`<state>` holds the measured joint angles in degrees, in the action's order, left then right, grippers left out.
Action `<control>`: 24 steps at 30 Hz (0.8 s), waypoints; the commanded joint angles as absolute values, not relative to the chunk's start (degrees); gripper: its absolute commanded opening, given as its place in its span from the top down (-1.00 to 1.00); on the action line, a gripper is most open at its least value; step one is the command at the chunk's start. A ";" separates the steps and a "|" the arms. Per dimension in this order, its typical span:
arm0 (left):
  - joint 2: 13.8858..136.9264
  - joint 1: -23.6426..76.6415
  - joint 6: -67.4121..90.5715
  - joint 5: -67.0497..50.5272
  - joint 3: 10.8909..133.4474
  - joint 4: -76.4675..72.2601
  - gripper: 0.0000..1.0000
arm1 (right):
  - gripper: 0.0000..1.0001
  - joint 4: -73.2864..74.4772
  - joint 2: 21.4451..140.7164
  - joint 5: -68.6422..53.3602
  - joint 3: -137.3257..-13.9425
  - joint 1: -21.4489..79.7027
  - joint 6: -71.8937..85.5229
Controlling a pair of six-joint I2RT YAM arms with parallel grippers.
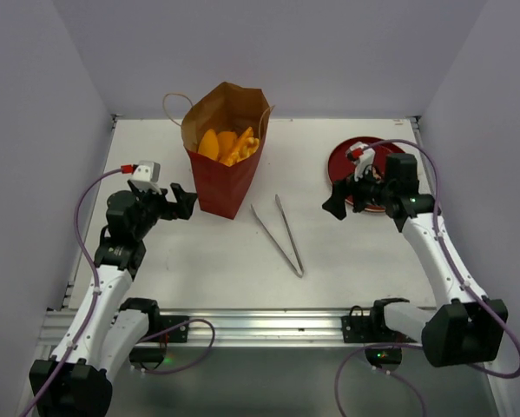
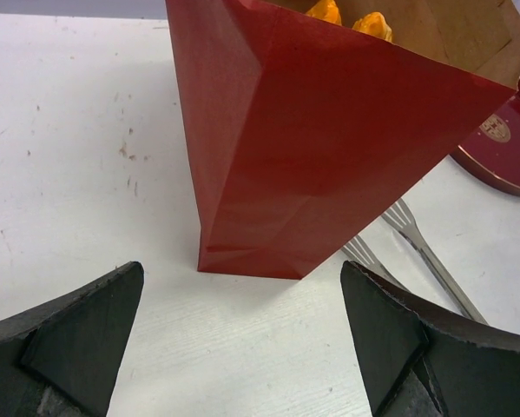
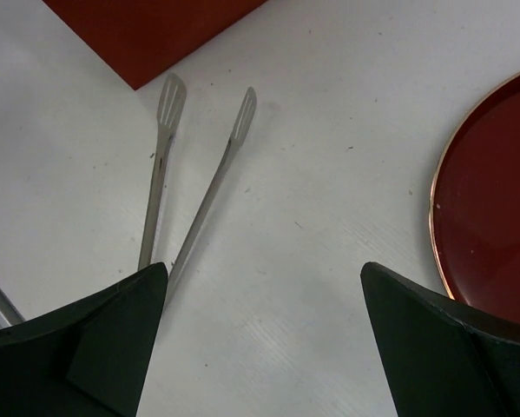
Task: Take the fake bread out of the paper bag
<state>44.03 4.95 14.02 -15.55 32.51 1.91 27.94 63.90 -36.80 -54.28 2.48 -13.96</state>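
The red paper bag (image 1: 223,169) stands upright at the back of the table, its mouth open and brown inside. Glossy orange fake bread (image 1: 227,144) fills its top; two pieces (image 2: 346,16) peek over the rim in the left wrist view, above the bag's red wall (image 2: 320,148). My left gripper (image 1: 183,201) hangs open just left of the bag's base, nothing between its fingers (image 2: 86,339). My right gripper (image 1: 339,205) is open over bare table, between the tongs and the plate, holding nothing.
Metal tongs (image 1: 279,234) lie spread on the table right of the bag, their tips (image 3: 168,100) toward it. A round dark-red plate (image 1: 364,169) sits at the back right, partly under the right wrist. The table's near edge is a metal rail (image 1: 260,323).
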 commanded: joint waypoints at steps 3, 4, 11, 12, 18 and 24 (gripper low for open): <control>43.51 5.19 12.83 -14.06 33.58 -0.09 -1.00 | -0.98 24.98 68.73 -23.84 -57.83 10.97 -10.29; 43.33 5.19 12.83 -13.80 33.49 -0.09 -1.00 | -0.98 23.66 69.17 -21.90 -56.79 13.94 -8.11; 43.68 5.19 12.39 -12.92 33.75 -0.09 -1.00 | -0.98 17.94 74.79 -12.48 -53.97 27.59 -2.20; 43.59 5.19 12.31 -12.66 33.75 -0.09 -1.00 | -0.98 17.15 75.40 -12.48 -53.44 30.21 -1.24; 43.51 5.19 12.13 -11.69 33.75 -0.09 -1.00 | -0.98 11.26 78.22 -7.22 -47.12 38.83 8.34; 43.77 5.19 12.04 -11.69 33.75 -0.09 -1.00 | -0.98 9.41 80.41 -0.18 -45.97 42.18 10.98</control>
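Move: The steel tongs lie open on the table, their middle about 13 cm to the right hand's left, nearly level with it fore and aft and some 20 cm below; the forked tips point away from the robot. The red paper bag of bread stands about 11 cm ahead and 28 cm left of that hand, and the red plate some 18 cm ahead and 12 cm right. From the left hand, the tongs are about 23 cm to the right, level fore and aft and 20 cm down. With its fingers kept wide open, the right hand sweeps left some 13 cm from beside the tongs while sinking about as far, the drop getting steeper in the second half as it also draws back roughly 6 cm towards the tongs' joined end. Its fingers tip some 20 degrees more steeply down on the way, and it slows almost to a stop over the hinge half of the tongs without closing on them. ##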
